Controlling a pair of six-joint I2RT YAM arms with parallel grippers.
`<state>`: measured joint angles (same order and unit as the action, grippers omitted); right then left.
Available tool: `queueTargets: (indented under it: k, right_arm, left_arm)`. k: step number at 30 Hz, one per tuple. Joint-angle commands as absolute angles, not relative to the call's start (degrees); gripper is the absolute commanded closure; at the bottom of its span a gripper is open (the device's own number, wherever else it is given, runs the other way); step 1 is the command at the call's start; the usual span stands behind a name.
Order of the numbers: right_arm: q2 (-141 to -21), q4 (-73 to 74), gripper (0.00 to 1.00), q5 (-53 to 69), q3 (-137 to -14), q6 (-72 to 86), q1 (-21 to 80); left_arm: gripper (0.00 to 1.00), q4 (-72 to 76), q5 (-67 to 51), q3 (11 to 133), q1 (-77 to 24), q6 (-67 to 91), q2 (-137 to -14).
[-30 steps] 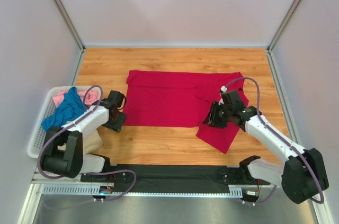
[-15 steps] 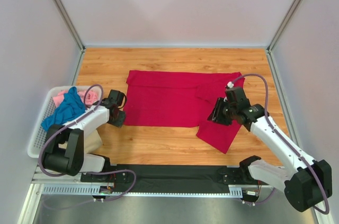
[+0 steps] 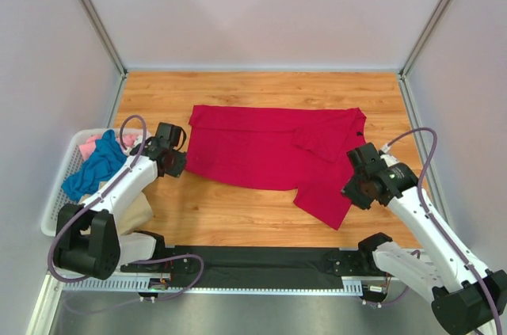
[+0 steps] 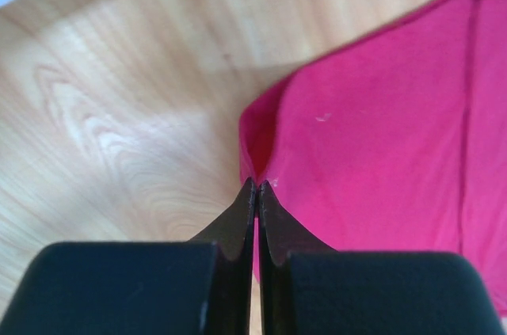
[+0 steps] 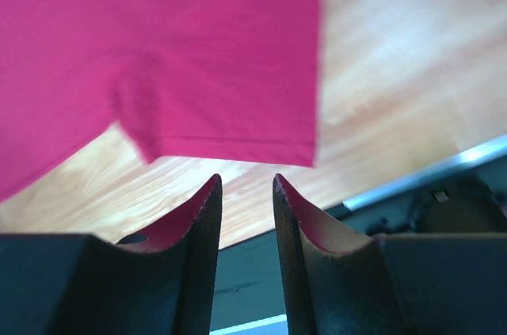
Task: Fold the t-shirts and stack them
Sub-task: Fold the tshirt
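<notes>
A crimson red t-shirt [image 3: 253, 149] lies spread on the wooden table, one sleeve [image 3: 325, 200] hanging toward the near edge. My left gripper [image 3: 176, 164] is at the shirt's near-left corner, its jaws shut on a pinch of that red cloth [image 4: 261, 153], which rises in a small fold at the left gripper's [image 4: 256, 184] tips. By the shirt's right sleeve, my right gripper [image 3: 349, 192] stands open with nothing between its fingers. In the right wrist view the sleeve hem [image 5: 230, 145] lies just beyond the right gripper's [image 5: 245, 180] tips, apart from them.
A white lattice basket [image 3: 55, 200] at the table's left holds a teal t-shirt [image 3: 97, 165] and a pink one [image 3: 136, 143]. Tan cloth [image 3: 140, 212] lies in it under the left arm, spilling over its right rim. A black strip [image 3: 261, 260] runs along the near edge.
My left gripper has closed on the shirt's near-left corner and drawn it slightly back. The right gripper has pulled away rightward off the red cloth to the sleeve's edge.
</notes>
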<state>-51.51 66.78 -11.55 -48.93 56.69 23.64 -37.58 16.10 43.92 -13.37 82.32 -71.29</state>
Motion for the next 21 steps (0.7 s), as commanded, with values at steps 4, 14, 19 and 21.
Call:
queueTargets:
  k: [4,14,19,21]
  right_arm:
    - [-51.5,84.9,0.62,-21.4,-46.1,78.6,23.7]
    - [-53.0,72.4,0.62,-10.6,-35.3,85.8,23.8]
    - [-54.8,67.8,0.61,-7.0,-31.8,86.4,23.8]
    - [-54.8,66.5,0.61,-6.0,-30.9,86.2,24.3]
  left_arm:
    - [1.0,-39.2,16.4,46.1,-13.3,79.2,-72.4]
    - [1.0,-36.1,11.2,44.6,-13.3,78.7,-75.1]
    - [1.0,-36.1,9.7,44.1,-13.3,79.0,-75.7]
    - [1.0,-36.1,9.5,44.0,-13.3,79.1,-75.8]
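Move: The sleeve's near tip lies flat about 6 cm back from the right hand, level with it sideways and some 11 cm below; the sleeve hem's inner corner is roughly 2 cm ahead and 12 cm left of that hand, the table's front edge about 5 cm nearer the base than the tip. From the left hand, which already pinches the near hem corner, the far hem corner is some 18 cm ahead, 1 cm right and 6 below, the sleeve tip about 18 back and 40 right. The sleeve's near tip is what the right hand comes down to: it sweeps back about 7 cm while sinking some 9, swinging a little right and then partly back left, its wrist turning clockwise and tipping until the still-open fingers point straight down. Meanwhile the left hand keeps its pinch on the near hem corner and, after a slight bob up, eases it down and to the right. ##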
